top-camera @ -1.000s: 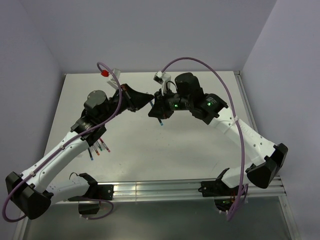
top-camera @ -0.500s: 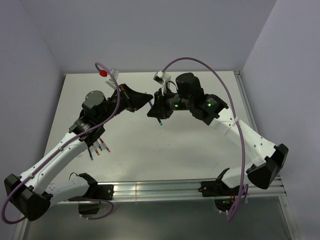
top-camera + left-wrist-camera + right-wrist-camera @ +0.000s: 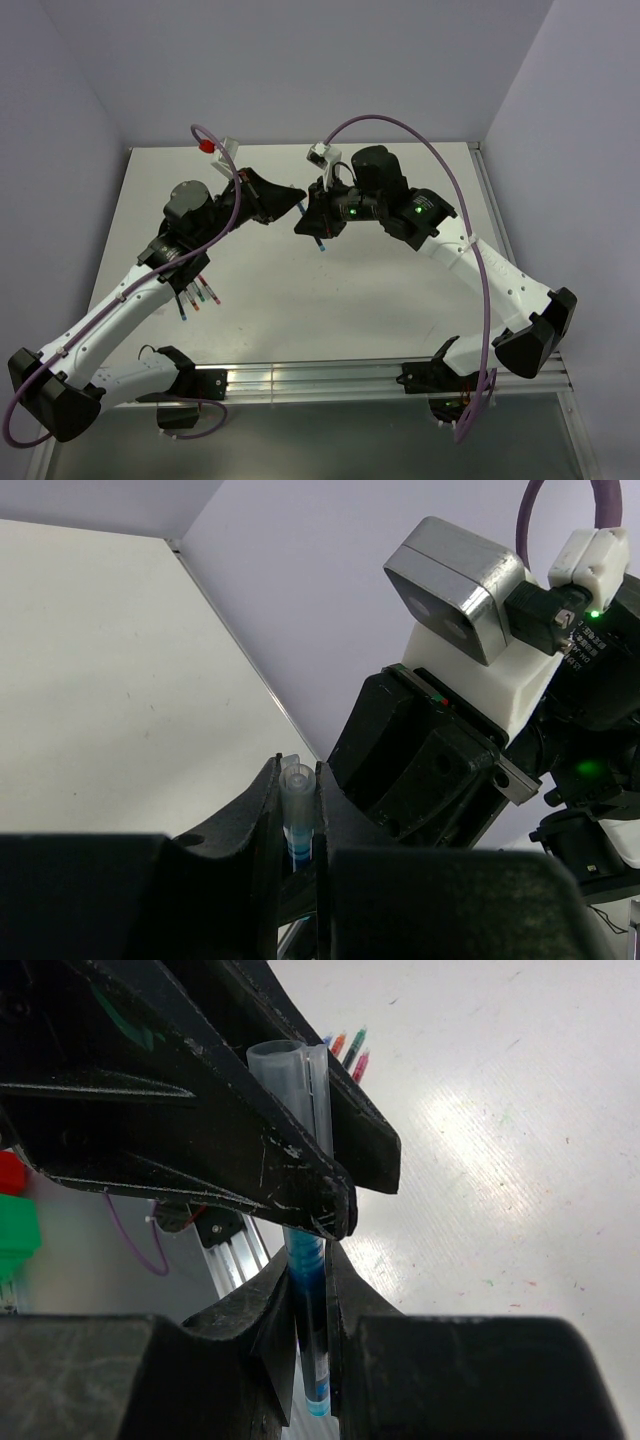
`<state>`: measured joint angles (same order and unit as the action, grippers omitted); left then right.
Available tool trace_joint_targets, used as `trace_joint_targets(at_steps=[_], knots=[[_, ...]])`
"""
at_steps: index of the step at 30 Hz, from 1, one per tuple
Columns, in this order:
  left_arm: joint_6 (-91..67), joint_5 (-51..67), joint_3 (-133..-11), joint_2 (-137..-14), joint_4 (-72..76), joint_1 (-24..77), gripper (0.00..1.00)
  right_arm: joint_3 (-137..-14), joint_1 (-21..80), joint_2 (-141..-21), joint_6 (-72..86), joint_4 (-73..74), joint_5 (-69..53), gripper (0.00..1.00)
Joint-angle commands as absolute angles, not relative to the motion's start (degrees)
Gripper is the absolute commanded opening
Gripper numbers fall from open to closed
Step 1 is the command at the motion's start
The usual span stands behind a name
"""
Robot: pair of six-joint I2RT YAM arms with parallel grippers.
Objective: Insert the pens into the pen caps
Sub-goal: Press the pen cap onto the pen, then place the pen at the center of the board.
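My two grippers meet tip to tip above the middle of the table. The left gripper (image 3: 299, 208) (image 3: 297, 782) is shut on a clear pen cap (image 3: 296, 798) (image 3: 296, 1082). The cap sits on the upper end of a blue pen (image 3: 314, 1355) (image 3: 322, 245). My right gripper (image 3: 312, 229) (image 3: 310, 1265) is shut on the pen's blue barrel, which hangs steeply with its lower end pointing at the table. Several more pens (image 3: 197, 296) (image 3: 349, 1048), red, green and blue, lie together on the table under the left arm.
The right wrist's camera block (image 3: 455, 590) looms close in front of the left gripper. An aluminium rail (image 3: 330, 378) runs along the table's near edge. Grey walls close off the back and both sides.
The left arm has shifted slightly to the left. Both grippers stay tip to tip with the cap and the pen joined between them.
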<state>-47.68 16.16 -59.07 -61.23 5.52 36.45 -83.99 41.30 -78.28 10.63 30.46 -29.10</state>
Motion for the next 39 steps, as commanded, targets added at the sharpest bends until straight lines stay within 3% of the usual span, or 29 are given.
trace_joint_targets(at_steps=[1,13,23,33,39], knots=[[-46.9,27.4,-58.4,-60.4,-6.9,38.2,0.00,-87.5,36.3,-76.2,11.8,13.9,-19.0,0.02],[-46.0,25.5,-58.7,-62.8,-6.5,38.2,0.00,-87.9,36.3,-78.7,11.0,14.7,-17.5,0.08],[-44.5,24.1,-59.7,-63.6,-7.3,38.2,0.00,-88.1,36.3,-79.5,10.4,15.5,-16.9,0.25],[-43.7,21.5,-60.5,-64.1,-8.5,38.1,0.00,-88.5,36.3,-80.1,9.7,16.7,-17.2,0.32],[-42.7,17.1,-61.9,-64.2,-11.2,37.5,0.00,-88.6,36.4,-79.9,6.9,19.8,-17.0,0.42]])
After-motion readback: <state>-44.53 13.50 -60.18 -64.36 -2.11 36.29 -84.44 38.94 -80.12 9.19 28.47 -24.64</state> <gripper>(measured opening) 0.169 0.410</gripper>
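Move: The left gripper holds the clear cap, with the blue pen's middle about 2 cm back, 2 cm to its right and 4 cm below. The right gripper pinches that pen: its middle is straight ahead-and-back level, in line sideways and about 1 cm above the hand, while the cap sits roughly 2 cm ahead, 2 cm to its left and 5 cm above. Carry the joined cap and pen about 1.5 cm forward and down with both grippers, then open the right fingers to release the pen and slide them some 2 cm farther forward, rising about 1 cm. Keep the left grip on the cap and lower it another 3 cm, rolling it slightly so its left side lifts. ##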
